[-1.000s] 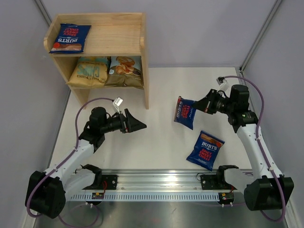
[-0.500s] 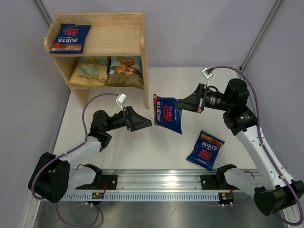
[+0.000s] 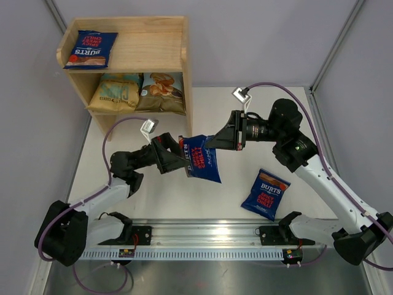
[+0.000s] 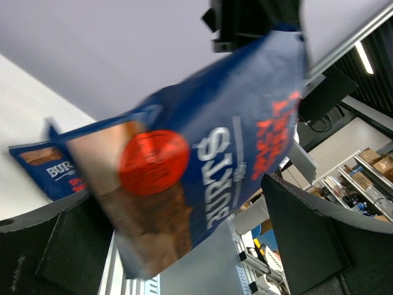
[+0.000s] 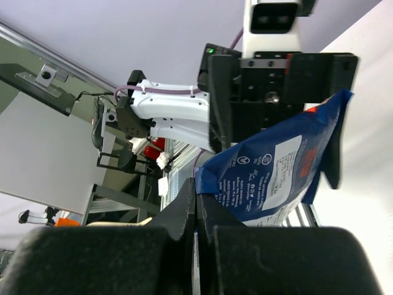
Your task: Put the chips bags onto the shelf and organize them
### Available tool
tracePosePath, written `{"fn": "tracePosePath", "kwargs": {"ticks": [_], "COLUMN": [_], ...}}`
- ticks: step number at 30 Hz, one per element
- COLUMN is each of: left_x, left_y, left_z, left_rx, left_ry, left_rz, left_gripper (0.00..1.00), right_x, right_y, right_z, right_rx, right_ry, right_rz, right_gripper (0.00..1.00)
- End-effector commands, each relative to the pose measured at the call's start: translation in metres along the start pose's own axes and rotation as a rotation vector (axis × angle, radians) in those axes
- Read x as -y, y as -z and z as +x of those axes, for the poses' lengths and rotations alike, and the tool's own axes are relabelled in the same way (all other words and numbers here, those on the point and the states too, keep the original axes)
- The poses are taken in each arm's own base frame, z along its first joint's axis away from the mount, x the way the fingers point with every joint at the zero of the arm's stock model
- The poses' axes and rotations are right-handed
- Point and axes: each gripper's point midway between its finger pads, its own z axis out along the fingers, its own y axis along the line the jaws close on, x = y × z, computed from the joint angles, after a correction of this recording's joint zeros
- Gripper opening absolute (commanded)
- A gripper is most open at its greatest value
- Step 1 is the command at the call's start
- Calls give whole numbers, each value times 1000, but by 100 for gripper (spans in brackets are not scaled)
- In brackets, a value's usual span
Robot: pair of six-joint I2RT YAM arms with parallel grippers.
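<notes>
My right gripper (image 3: 213, 142) (image 5: 196, 192) is shut on the top corner of a dark-blue Burts chips bag (image 3: 202, 160) (image 5: 279, 169), which hangs in the air over the table's middle. My left gripper (image 3: 182, 157) (image 4: 184, 233) is open, and the bag's lower part (image 4: 215, 147) lies between its spread fingers without being pinched. A second Burts bag (image 3: 265, 193) lies flat on the table at the right. On the pale wooden shelf (image 3: 166, 58), a third Burts bag (image 3: 91, 49) sits on the top tier. A yellow-tan bag (image 3: 115, 92) and a brown-gold bag (image 3: 163, 91) stand on the lower tier.
The shelf stands at the back left against the grey wall (image 3: 37, 110). Its right side panel (image 3: 188, 110) is just behind the held bag. A metal rail (image 3: 202, 243) with both arm bases runs along the near edge.
The right arm has carried the hanging Burts bag leftward from the table's right side. The left gripper has risen to meet it, so the bag now sits between its open fingers.
</notes>
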Motion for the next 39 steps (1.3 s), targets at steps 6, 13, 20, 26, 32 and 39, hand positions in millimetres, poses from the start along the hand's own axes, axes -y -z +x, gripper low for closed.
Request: {"fn": "tracePosePath", "kwargs": {"ticks": [6,13,20,26,32,39], "left_x": [71,59,31,5,2,36], "left_y": [12,12,10,13,22,27], "left_z": [4,4,0,-11,-27,-77], "left_rx": [19,24,26,21,33,123], "left_ry": [-240,-222,-197,-211,-231,-321], "left_rz": [213,146,-12,-240,-425,-588], "left_gripper": [80,49,14,0,0,0], "right_x": [-10,5,11,21,24,32], "right_y": [1,1,12,32,66,96], "right_z": [-20,-18,-16,-30,-43,-37], "right_rx": [72,54,64,145,247,315], "right_ry": [160,225,312,378,419,403], "right_rz": [14,62,142,322,518,653], "right_gripper": [0,0,0,58,83,95]}}
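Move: The small blue Burts bag hangs from the right hand's shut fingers, its middle about 4 cm back, 3 cm left and 6 cm below them. From the open left hand its middle is roughly 7 cm right, 3 cm back and 2 cm up. Also from the left hand, the cassava bag on the lower shelf is some 25 cm ahead, 7 cm left and 10 cm lower, and the last Burts bag on the table about 30 cm right, 3 cm back and 30 cm below. Left hand backs 3 cm, pinches the bag, then swings forward as right opens and retreats rightward 8 cm. ##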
